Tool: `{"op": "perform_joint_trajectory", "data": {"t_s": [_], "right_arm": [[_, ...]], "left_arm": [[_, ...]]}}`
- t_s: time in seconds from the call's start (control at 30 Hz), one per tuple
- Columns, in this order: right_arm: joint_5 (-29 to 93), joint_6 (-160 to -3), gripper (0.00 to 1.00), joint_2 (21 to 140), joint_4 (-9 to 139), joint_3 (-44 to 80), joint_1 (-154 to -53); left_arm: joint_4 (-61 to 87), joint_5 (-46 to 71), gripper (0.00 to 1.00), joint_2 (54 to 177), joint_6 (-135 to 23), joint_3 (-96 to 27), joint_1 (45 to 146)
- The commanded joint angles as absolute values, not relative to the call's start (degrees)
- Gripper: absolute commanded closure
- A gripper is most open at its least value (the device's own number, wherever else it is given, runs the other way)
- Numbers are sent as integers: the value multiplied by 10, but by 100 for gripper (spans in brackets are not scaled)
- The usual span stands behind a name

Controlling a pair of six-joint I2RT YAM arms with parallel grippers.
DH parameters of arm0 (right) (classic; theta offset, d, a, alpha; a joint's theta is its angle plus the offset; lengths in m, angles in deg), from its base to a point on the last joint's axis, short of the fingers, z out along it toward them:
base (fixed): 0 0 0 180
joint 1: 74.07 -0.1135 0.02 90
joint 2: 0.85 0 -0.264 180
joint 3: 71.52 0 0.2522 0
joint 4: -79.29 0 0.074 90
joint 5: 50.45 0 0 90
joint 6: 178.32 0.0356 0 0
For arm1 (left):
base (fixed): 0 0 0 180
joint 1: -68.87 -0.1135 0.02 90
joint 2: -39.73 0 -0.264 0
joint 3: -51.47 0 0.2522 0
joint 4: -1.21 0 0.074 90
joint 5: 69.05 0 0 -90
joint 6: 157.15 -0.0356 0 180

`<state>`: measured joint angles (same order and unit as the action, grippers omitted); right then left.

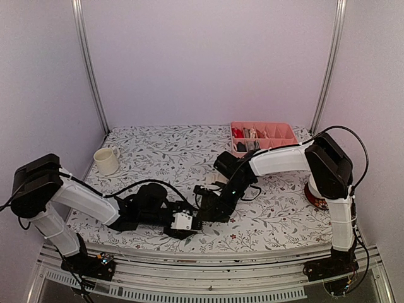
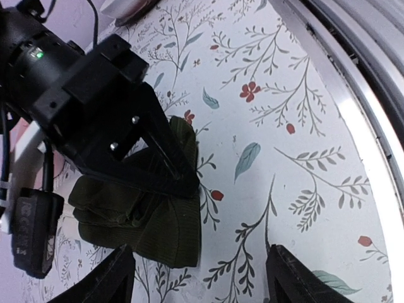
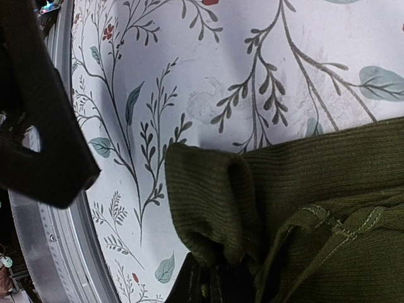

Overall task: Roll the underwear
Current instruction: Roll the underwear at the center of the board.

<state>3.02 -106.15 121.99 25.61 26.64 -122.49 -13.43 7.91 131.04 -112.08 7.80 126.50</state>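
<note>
A dark olive underwear (image 2: 158,221) lies crumpled on the flowered tablecloth near the front edge. My right gripper (image 3: 218,284) is shut on a folded edge of it (image 3: 214,202), with its fingers pinching the cloth from above; in the left wrist view it shows as the black gripper (image 2: 170,170) on top of the garment. My left gripper (image 2: 202,281) is open and empty, with its fingers (image 2: 113,278) just in front of the garment's near edge. In the top view both grippers meet at the front middle (image 1: 196,218) and mostly hide the cloth.
A pink divided tray (image 1: 283,134) with rolled garments in it stands at the back right. A cream mug (image 1: 106,161) stands at the left. A red and white bowl (image 1: 314,192) sits by the right arm. The metal table rail (image 2: 353,107) runs close by.
</note>
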Motion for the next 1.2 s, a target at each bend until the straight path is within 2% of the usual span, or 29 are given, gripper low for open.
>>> {"op": "perform_joint_trajectory", "data": {"t_s": [0.0,0.33,0.53,0.9,1.0,1.17], "right_arm": [[27,-1066,94,1229,236,277,-1225],[38,-1065,93,1232,241,270,-1226],[44,-1067,92,1232,242,265,-1225],[66,-1066,88,1213,249,257,-1226],[81,-1061,78,1197,257,254,-1226],[111,-1043,53,1114,301,209,-1225]], "left_arm": [[-170,173,27,1352,-1167,66,1290],[-203,274,34,1428,-1189,31,1327],[-207,304,50,1470,-1199,18,1336],[-185,278,89,1497,-1147,-7,1334],[-166,259,100,1497,-1131,-12,1328],[-94,186,100,1478,-1095,-24,1311]]}}
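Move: Some 3 cm ahead, 5 cm to the right of and 4 cm below the half-open left hand lies the rolled near edge of the green underwear. The right hand's shut fingertips already hold this edge at about 3 cm ahead, 6 cm right and 4 cm below; from the right hand its middle is only about 1 cm left. The rest of the underwear's body lies roughly 8 cm ahead, 8 cm right and 5 cm below the left hand. Dropping about 4 cm, quickly at first, the left hand slides forward and to the right along the table to the left end of the underwear's rolled near edge, its wrist tilting some 15 degrees, and closes to pinch the edge beside the right fingers. The right hand holds still, then opens partway to let go and just starts to rise. ##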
